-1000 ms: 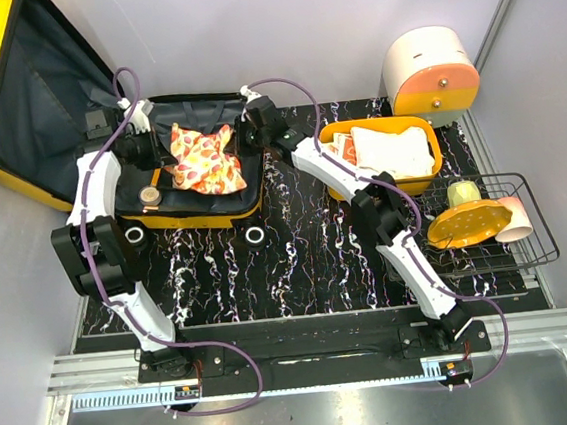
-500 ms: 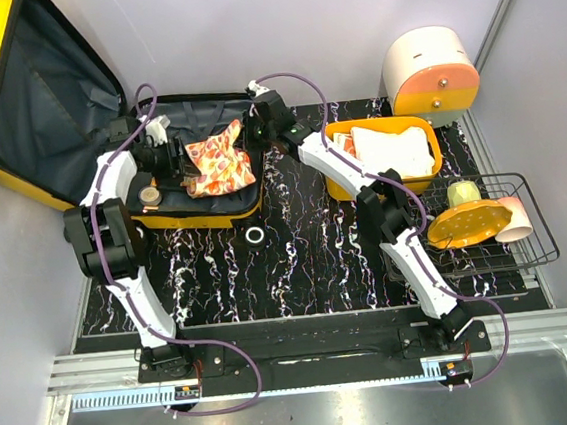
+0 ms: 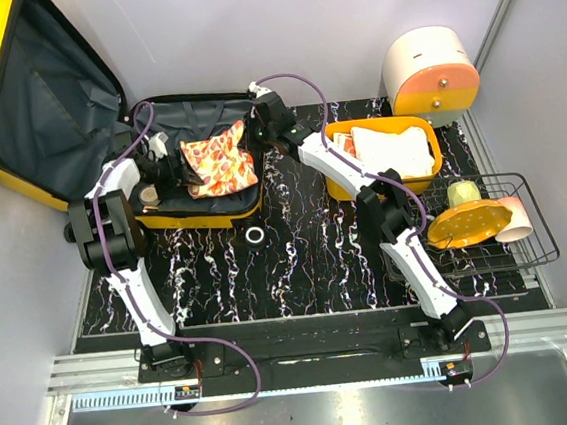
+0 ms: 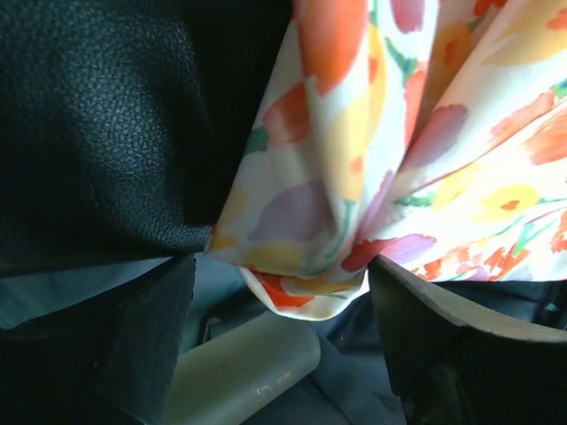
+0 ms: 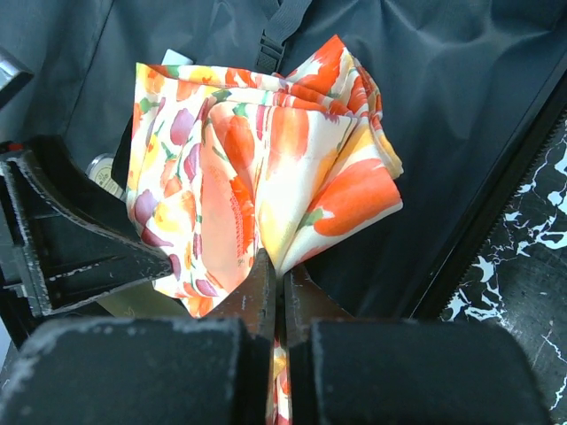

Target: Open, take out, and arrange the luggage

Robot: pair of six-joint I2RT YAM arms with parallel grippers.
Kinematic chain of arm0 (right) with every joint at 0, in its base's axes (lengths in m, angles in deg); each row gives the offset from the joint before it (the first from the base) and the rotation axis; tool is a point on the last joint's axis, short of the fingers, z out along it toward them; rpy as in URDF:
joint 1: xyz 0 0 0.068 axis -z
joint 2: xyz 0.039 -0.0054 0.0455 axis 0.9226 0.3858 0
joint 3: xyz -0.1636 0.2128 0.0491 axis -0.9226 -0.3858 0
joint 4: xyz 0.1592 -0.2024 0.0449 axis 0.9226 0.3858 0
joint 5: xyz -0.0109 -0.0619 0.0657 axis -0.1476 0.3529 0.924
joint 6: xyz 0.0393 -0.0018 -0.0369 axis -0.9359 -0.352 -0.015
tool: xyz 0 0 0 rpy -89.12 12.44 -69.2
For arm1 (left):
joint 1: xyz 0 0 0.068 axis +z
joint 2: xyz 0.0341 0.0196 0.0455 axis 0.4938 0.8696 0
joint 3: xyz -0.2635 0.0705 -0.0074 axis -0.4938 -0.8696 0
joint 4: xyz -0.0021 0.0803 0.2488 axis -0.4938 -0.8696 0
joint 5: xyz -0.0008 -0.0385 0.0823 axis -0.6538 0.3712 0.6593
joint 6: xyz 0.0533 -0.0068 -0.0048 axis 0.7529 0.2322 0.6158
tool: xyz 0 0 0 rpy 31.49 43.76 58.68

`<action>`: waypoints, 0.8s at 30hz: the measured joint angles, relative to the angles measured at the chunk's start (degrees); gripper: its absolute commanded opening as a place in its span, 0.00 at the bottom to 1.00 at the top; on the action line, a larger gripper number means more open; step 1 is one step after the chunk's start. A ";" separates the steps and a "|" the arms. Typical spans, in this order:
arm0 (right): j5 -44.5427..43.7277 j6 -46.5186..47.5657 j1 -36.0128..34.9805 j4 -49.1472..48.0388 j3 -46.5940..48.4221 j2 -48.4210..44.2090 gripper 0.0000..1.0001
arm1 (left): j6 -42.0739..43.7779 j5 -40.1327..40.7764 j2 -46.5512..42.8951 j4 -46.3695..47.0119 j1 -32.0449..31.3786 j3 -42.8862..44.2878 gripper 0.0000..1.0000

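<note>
The luggage point(image 3: 11, 98) lies open, its yellow lid leaning at the back left and its grey-lined base point(image 3: 194, 121) flat on the table. A floral cloth point(image 3: 220, 158) is bunched inside the base. My right gripper point(image 3: 256, 140) is shut on the cloth's right edge, and in the right wrist view the closed tips point(image 5: 275, 274) pinch a fold of the cloth point(image 5: 257, 168). My left gripper point(image 3: 174, 168) stands open just left of the cloth. In the left wrist view the cloth's corner point(image 4: 372, 159) hangs free above the gap of the left gripper point(image 4: 283, 328). A frosted cylinder point(image 4: 239, 372) lies below it.
A small round tin point(image 3: 149, 194) sits in the luggage base by the left gripper. Right of the luggage stands a yellow basket point(image 3: 375, 123) with white cloth. A wire rack point(image 3: 527, 239) holds a yellow plate point(image 3: 468, 223) and cups. A white-and-orange drawer box point(image 3: 431, 73) stands at the back right.
My left gripper has opened and no longer holds the cloth. The cloth was held up between both grippers and now hangs down from the right gripper, which stays shut on it.
</note>
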 measured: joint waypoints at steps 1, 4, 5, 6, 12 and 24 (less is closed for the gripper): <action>-0.04 0.02 0.02 -0.02 0.00 0.00 0.00 | -0.31 -0.15 0.57 0.13 -0.13 -0.02 0.79; -0.20 0.07 0.04 0.00 0.00 0.00 0.00 | -1.51 -0.76 1.51 0.33 -0.59 -0.22 0.73; -0.20 0.04 0.07 0.00 0.00 0.00 0.00 | -1.79 -1.07 1.64 0.37 -0.68 -0.26 0.69; -0.17 0.04 0.07 0.00 0.00 0.00 0.00 | -2.16 -1.49 1.75 0.46 -0.79 -0.28 0.67; -0.11 0.02 0.15 0.00 0.00 0.00 0.00 | -4.39 -4.39 1.77 2.82 -1.05 -1.55 0.33; 0.28 0.07 0.33 -0.07 0.81 0.00 0.00 | -4.17 -5.31 -4.33 3.10 -4.66 -2.25 0.00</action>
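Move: The floral cloth's middle lies about 8 cm to the left gripper's right and 3 cm ahead, roughly level with it, with its near left edge already between the open fingertips. The round tin is some 10 cm to that gripper's left and 4 cm back; a black leather item lies about 6 cm ahead and 1 cm left. From the right gripper, which already pinches the far right corner, the cloth's middle is about 7 cm left, 4 cm back and 6 cm below. Close the left fingers from wide open to shut so that they pinch the near left edge of the floral cloth, dipping about 1 cm first and easing right as they close. Then carry on right and lift the pinched edge, for about 5 cm to the right in all and some 4 cm up from the lowest point. Keep the right gripper still with its pinch on the far corner. ##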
